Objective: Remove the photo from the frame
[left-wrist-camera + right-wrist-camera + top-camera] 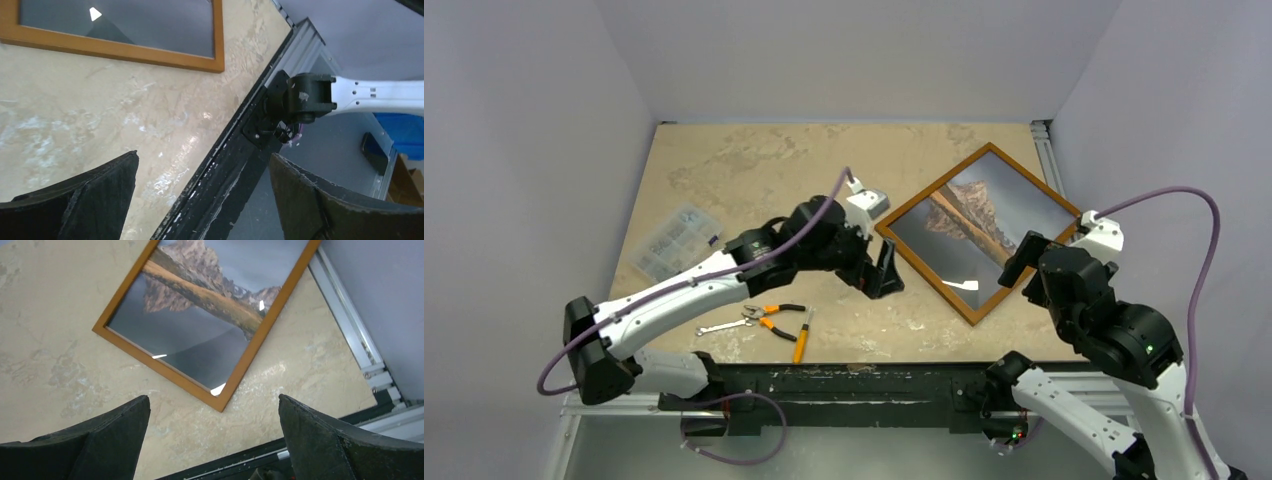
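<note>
The orange-brown wooden frame (924,276) lies flat on the right half of the table, turned like a diamond. The photo (969,225), a brown mountain mirrored in water, sits inside it face up. My left gripper (886,272) stands open just left of the frame's near-left side, holding nothing. In its wrist view (203,155) the frame (125,50) and the photo (125,20) show at the top left. My right gripper (1021,262) hovers open over the frame's near-right side. Its wrist view (214,397) looks down on the frame's near corner (155,369) and the photo (200,305).
Orange-handled pliers (774,318), a small wrench (719,327) and an orange-handled screwdriver (802,340) lie near the front edge. A clear plastic organiser box (674,240) sits at the left. A black rail (874,380) bounds the front, an aluminium rail (1046,150) the right.
</note>
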Controlling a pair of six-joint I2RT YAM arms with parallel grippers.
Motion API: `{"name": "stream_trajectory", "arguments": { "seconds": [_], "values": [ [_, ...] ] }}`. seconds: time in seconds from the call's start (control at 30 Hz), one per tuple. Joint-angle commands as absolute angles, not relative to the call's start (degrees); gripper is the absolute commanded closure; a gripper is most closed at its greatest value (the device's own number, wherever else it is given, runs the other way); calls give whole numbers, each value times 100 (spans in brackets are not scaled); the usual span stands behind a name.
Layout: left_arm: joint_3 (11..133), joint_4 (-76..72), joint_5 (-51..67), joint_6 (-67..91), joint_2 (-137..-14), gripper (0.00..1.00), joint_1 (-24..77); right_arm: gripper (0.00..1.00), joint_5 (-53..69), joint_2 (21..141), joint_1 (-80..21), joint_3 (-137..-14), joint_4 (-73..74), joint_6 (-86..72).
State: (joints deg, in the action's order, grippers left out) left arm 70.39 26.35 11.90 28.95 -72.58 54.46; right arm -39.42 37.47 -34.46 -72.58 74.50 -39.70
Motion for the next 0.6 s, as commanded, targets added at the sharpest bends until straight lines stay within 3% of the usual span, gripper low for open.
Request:
{"name": "stream_trajectory", "arguments": {
  "seconds": [0.0,0.27,0.57],
  "values": [
    [7004,2080,936,2999,-7627,1,6038,1,-4180,3755,-3436,-6904,7943,-5297],
    [6846,1838,925,3141,-7800,1,6543,1,-4401,3115,-3436,-5602,7664,-6652],
    [6433,1911,595,3072,-7275,2,6556,3,-4445,3908,-3423,-5345,7380,-7720]
  ]
}}
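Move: Neither hand holds anything. From the right hand, the frame's middle lies about 20 cm ahead, straight in line and some 28 cm below; its near corner is about 3 cm back, 4 cm to the left. From the left hand, the frame's middle is roughly 18 cm ahead, 23 cm to the right and 26 cm down, while the orange-handled screwdriver lies about 14 cm left and 7 cm back, with the pliers some 7 cm farther left and 4 cm farther out than the screwdriver. Both open hands close in on the frame's near corner without touching anything. The right sinks about 9 cm almost straight down, slowing late, as its wrist turns some 20 degrees clockwise and rolls left side up; the left comes down and back roughly 5 cm each, also shifting about 4 cm right. ##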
